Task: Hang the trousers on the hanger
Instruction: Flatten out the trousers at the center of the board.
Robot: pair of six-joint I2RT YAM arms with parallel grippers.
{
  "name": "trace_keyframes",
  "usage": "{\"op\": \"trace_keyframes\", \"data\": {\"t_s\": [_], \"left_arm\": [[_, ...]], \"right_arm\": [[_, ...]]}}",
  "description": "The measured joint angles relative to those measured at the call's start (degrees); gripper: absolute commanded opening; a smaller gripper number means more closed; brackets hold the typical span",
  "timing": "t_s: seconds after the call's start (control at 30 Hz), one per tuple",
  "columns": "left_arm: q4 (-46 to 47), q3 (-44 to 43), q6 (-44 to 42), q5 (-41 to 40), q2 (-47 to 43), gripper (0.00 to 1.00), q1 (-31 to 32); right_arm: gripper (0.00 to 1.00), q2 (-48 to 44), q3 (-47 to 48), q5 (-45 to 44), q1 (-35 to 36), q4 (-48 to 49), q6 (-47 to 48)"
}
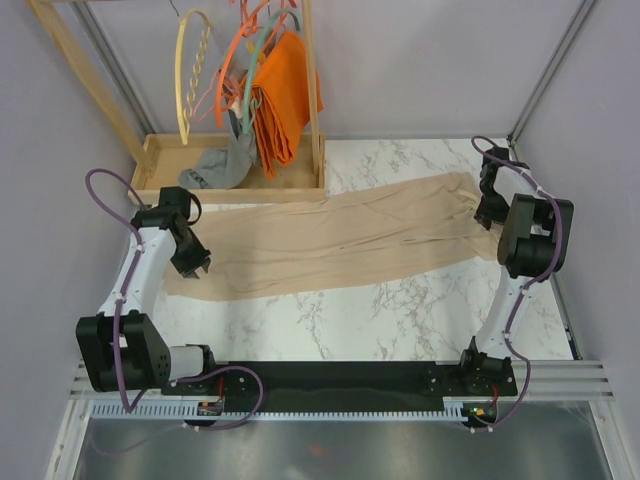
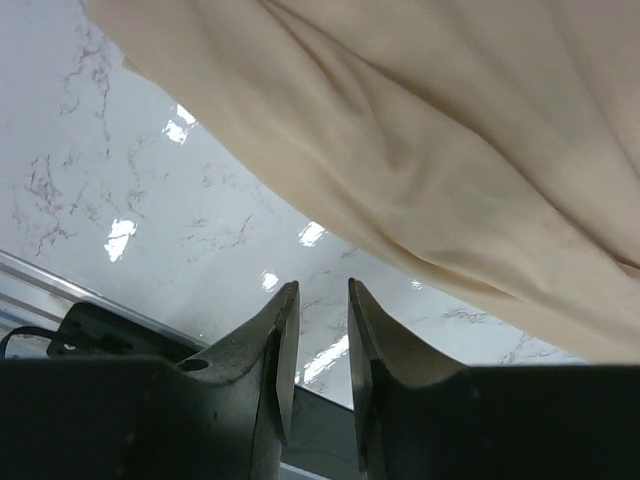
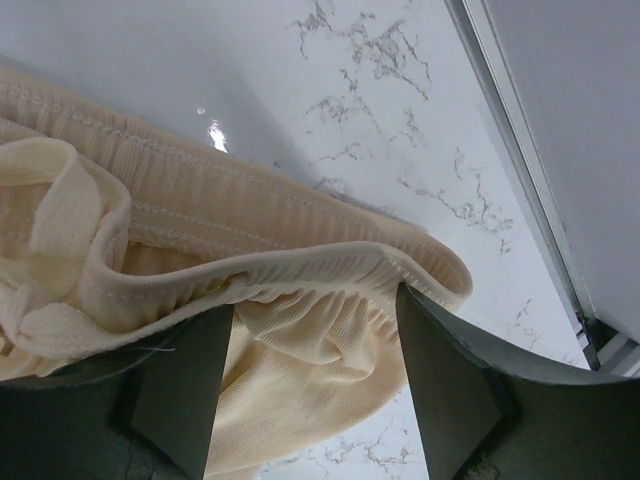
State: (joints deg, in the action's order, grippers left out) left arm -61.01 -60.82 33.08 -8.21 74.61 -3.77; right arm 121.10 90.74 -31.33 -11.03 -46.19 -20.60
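The beige trousers [image 1: 340, 235] lie flat across the marble table, leg ends at the left and waist at the right. My left gripper [image 1: 197, 265] hangs just above the leg ends; in the left wrist view it [image 2: 322, 285] is open by a narrow gap with nothing in it, and the trousers [image 2: 450, 150] lie just beyond the tips. My right gripper [image 3: 316, 300] is open wide, its fingers straddling the gathered waistband [image 3: 250, 270] beside the drawstring [image 3: 60, 200]. The pale yellow hanger [image 1: 195, 75] with the twisted bar hangs on the rack at the back left.
The wooden rack [image 1: 235, 185] stands at the back left with orange hangers [image 1: 240, 50], a teal hanger [image 1: 245, 85], an orange cloth [image 1: 285, 100] and a grey garment [image 1: 215, 168] in its base. The table's right edge rail [image 3: 520, 160] runs close to the right gripper.
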Motion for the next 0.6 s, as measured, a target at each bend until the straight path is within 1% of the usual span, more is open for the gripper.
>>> {"op": "trace_keyframes", "data": {"t_s": [0.1,0.2,0.27,0.33,0.37,0.47,0.53,0.6], "left_arm": [[-0.9,1.9,0.0,-1.5,-0.4,0.33,-0.2],[-2.7,3.0,0.1,-2.4,-0.3,0.33,-0.7],[-3.5,3.1,0.3,-3.0,0.1,0.33,-0.7],[-3.7,3.0,0.6,-3.8,1.6,0.32,-0.8],[-3.7,3.0,0.6,-3.8,2.8,0.31,-0.9],[-2.6,2.5,0.8,-3.2,7.2,0.32,-1.0],[-0.5,2.5,0.8,-1.3,9.9,0.33,-1.2],[1.5,2.5,0.8,0.9,11.6,0.34,-1.3]], "right_arm": [[0.76,-0.9,-0.2,0.6,0.7,-0.2,-0.1],[0.75,-4.3,-0.6,2.0,4.3,-1.2,-0.2],[0.74,-7.3,-0.6,4.5,8.5,-1.2,-0.6],[0.73,-10.6,-0.6,7.8,14.4,-0.9,-1.0],[0.73,-12.1,-0.6,10.4,18.4,-0.5,-1.3],[0.73,-14.2,-1.1,16.3,26.8,0.7,-2.3],[0.72,-14.8,-2.7,20.2,31.0,1.6,-3.1],[0.72,-15.0,-4.8,23.1,33.1,1.9,-3.7]]}}
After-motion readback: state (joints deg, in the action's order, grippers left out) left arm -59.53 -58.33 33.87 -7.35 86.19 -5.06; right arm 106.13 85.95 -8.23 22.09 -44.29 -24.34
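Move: The lengthwise crease at mid-trousers lies about 31 cm left of the right gripper, 4 cm back and 3 cm below. Of this gripper's neighbours, the near waist corner is some 6 cm back and 1 cm right, the drawstring about 6 cm ahead and 5 cm left. The near edge of the trousers' leg end is roughly 5 cm back of the left gripper and 10 cm below, straight back; the near hem corner is 4 cm back and 14 cm left. Swing the open right gripper quickly off the waist end, about 30 cm left in a low arc above the trousers to their middle, rising some 8 cm and then starting to sink, turning counter-clockwise until the fingers point more nearly down. Meanwhile lower the left gripper about 5 cm towards the leg's near edge, easing back first and then forward, its slightly open fingers tipping upright. ##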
